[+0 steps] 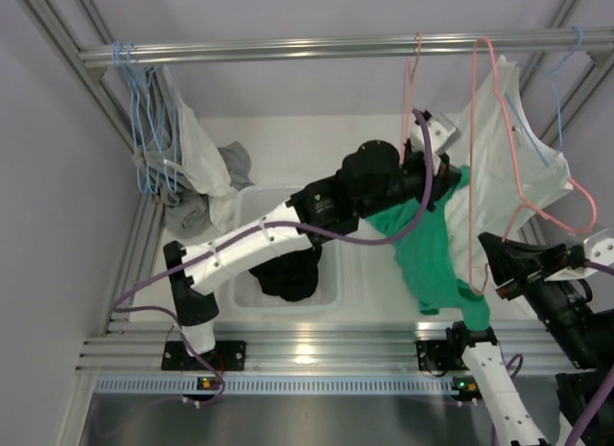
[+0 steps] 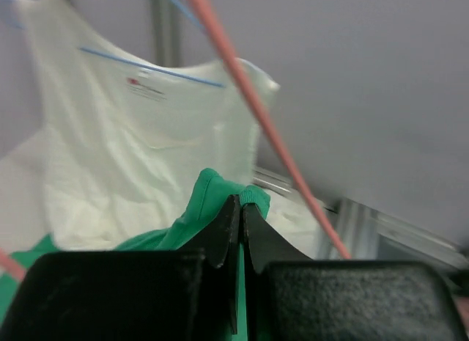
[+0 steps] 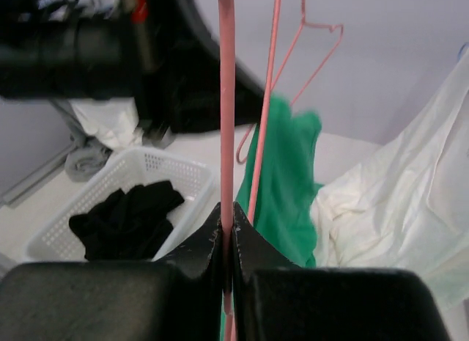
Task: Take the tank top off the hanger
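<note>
A green tank top hangs from my left gripper, off its pink hanger, right of centre, below the rail. My left gripper is shut on the top's green strap, whose fabric bunches round the closed tips while the pink hanger wire runs just beside them. At the hanger's lower end my right gripper is shut on the wire. In the right wrist view the pink wire stands pinched between the tips, with the green top draped just behind it.
A white tank top on a blue hanger hangs close behind the green one. An empty pink hanger hangs on the rail. A white basket holds a black garment. Blue hangers with clothes hang at the left.
</note>
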{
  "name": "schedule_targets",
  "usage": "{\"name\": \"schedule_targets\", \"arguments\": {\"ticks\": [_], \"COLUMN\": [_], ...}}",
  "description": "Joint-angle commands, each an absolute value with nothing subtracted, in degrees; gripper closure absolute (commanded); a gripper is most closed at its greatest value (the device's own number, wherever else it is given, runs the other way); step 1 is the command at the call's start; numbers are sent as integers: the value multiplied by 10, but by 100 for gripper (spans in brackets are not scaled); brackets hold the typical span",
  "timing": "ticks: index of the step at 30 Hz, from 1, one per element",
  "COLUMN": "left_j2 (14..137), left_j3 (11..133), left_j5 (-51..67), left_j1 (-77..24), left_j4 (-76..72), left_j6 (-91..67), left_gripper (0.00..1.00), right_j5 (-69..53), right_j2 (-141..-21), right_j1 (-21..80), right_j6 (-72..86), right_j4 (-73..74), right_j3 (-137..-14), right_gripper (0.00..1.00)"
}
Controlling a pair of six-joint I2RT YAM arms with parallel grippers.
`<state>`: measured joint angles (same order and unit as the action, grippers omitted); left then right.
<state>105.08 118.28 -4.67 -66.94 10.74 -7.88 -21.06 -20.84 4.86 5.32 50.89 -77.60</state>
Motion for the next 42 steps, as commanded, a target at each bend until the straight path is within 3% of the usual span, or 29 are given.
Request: {"name": "schedule_targets", "arguments": {"ticks": [1,4,10,19,22,23,24,31,34,42], "left_j2": [957,918,853,877,886,886,882,787,738,608], "left_j3": [1132,1068,919,750,733,730,728,691,678,629], "left_j5": [80,110,-16,-46,-98,-114,-127,-196,-226,-290], "left_j1": [-705,-711,-713,-713,-713,-713,-713,-713,-713,-713], "left_j4": [75,86,122,77,66,66,66,83,105,173], "left_j6": [-128,-154,-122,-132,-140,-141,-142,-129,-122,-127], "left_gripper": [100,100,100,100,80,69,4,1,1,1], "right_j5": [-168,-129,-33,-41,-53,-66,-77,-105,-84,-26], "right_j2": [-217,-226,-293,-333,-318,-314,-313,-323,-341,-494], "right_j1": [55,56,56,56,55,56,56,55,56,56], "right_j6": [76,100,105,83,81,82,83,83,93,92], "right_j4": [356,300,308,576,616,623,629,657,600,484], "right_j3": [-771,-764,-802,-872,-866,-865,-864,-822,-788,-855], "right_gripper": [100,100,100,100,100,100,100,100,100,100]}}
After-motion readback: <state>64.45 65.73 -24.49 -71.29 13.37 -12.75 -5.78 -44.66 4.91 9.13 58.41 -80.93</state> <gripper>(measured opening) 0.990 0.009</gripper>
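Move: The green tank top hangs from the left fingers, its middle about 3 cm back, 3 cm to the left and 16 below; the floor spot it goes to is about 3 cm back, 4 left and some 28 below. The basket stands about 30 cm left, level with the hand; the white cloth about 12 ahead, 14 right. From the right hand, holding the pink hanger, the rail is some 30 cm ahead and 15 up, the tank top about 8 ahead, 10 left. The tank top, still pinched in the left fingers, is swept back about 10 cm, then lowered some 25 cm and slightly left as the fingers tip down about 30 degrees and open wide; the emptied hand rises away left. The right hand keeps the hanger, lifting it forward, drawing it back and down, then pushing forward again towards the rail, fingers tipping down. ##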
